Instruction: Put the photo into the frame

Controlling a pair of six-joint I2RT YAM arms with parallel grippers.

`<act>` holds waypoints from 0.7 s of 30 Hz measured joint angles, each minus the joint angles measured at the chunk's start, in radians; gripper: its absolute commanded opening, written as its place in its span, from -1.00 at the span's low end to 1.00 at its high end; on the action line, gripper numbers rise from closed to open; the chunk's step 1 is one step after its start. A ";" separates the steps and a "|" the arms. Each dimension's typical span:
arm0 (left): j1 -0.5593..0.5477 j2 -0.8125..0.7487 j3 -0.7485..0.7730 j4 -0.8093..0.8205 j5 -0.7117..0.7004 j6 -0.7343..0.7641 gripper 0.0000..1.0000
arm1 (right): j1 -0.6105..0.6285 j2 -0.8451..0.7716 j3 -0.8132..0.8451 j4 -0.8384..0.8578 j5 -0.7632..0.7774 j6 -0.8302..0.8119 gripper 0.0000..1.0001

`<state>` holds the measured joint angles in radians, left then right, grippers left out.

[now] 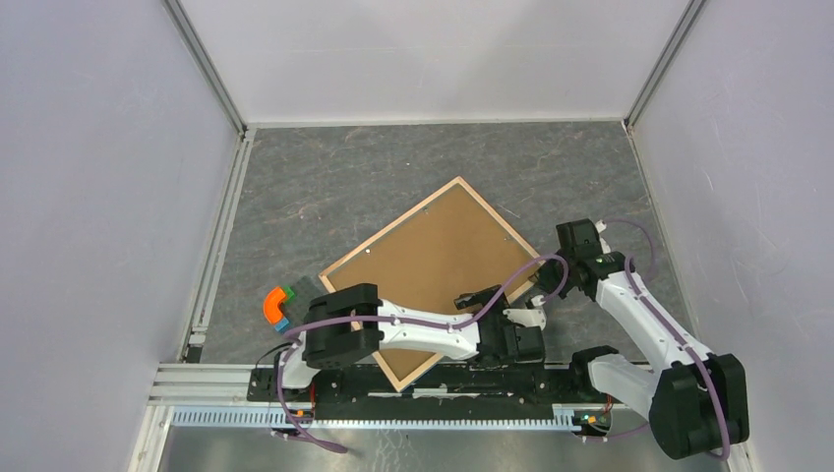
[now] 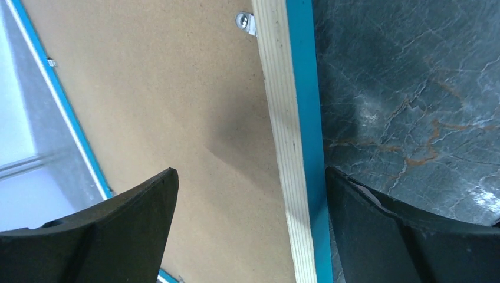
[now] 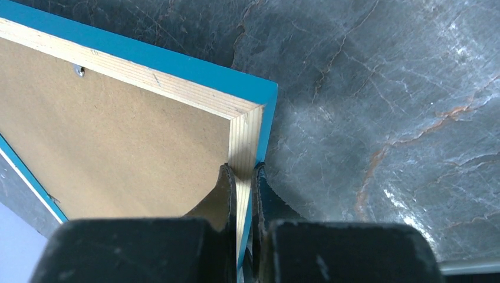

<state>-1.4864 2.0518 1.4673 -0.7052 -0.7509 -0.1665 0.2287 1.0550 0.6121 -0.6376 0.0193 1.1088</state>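
Observation:
The frame (image 1: 393, 223) lies back up on the table, turned like a diamond, light wood rim with a blue side. The brown backing board (image 1: 433, 246) fills its middle. My right gripper (image 1: 536, 280) is shut on the frame's rim (image 3: 247, 127) just below its right corner, one finger on each side (image 3: 243, 168). My left gripper (image 1: 497, 307) is open and straddles the near-right rim (image 2: 292, 147); one finger is over the board, the other over the table (image 2: 250, 171). A patch of orange, blue and green (image 1: 278, 305) by the left arm's elbow looks like part of the photo; the rest is hidden.
Grey marbled table (image 1: 393, 157) with white walls on three sides. A metal rail (image 1: 413, 393) runs along the near edge at the arm bases. A small metal clip (image 2: 244, 22) sits on the frame's inner edge.

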 measured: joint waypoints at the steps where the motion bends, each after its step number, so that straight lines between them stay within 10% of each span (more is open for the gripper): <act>1: -0.009 0.006 0.000 -0.003 -0.019 0.006 0.90 | 0.000 -0.003 0.003 -0.007 -0.002 0.001 -1.00; 15: -0.105 0.055 -0.006 -0.028 -0.294 0.070 -0.24 | 0.000 -0.050 0.102 -0.103 -0.008 0.027 -1.00; 21: -0.093 0.005 -0.018 -0.038 -0.363 0.071 -0.67 | 0.002 -0.136 0.113 -0.077 0.032 0.012 -0.14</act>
<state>-1.5795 2.0571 1.4498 -0.7429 -1.1137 -0.0959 0.2302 0.9192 0.7246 -0.7151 0.0509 1.1210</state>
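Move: The frame's near-right rail passes between the left hand's open fingers, about 1 cm back and 1 cm right of their midpoint and 1 cm below. From this hand, the brown backing board's middle is some 6 cm ahead, 12 cm left; the frame's front corner is about 16 cm back, 17 cm left. The right hand already pinches this rail, about 3 cm back and 3 cm left of the frame's right corner; the left hand's stretch of rail lies some 8 cm back, 10 cm left of the right hand. Straight up, about 6 cm, the right hand keeps lifting the near-right rail in its pinch, drifts slightly forward, and only at the end spreads its fingers to let the rail go. The left hand first eases back under a centimetre while its wide-open fingers close round the same rail to about a third open, then rises some 4 cm with it, tipping its fingers upward about 20 degrees. ##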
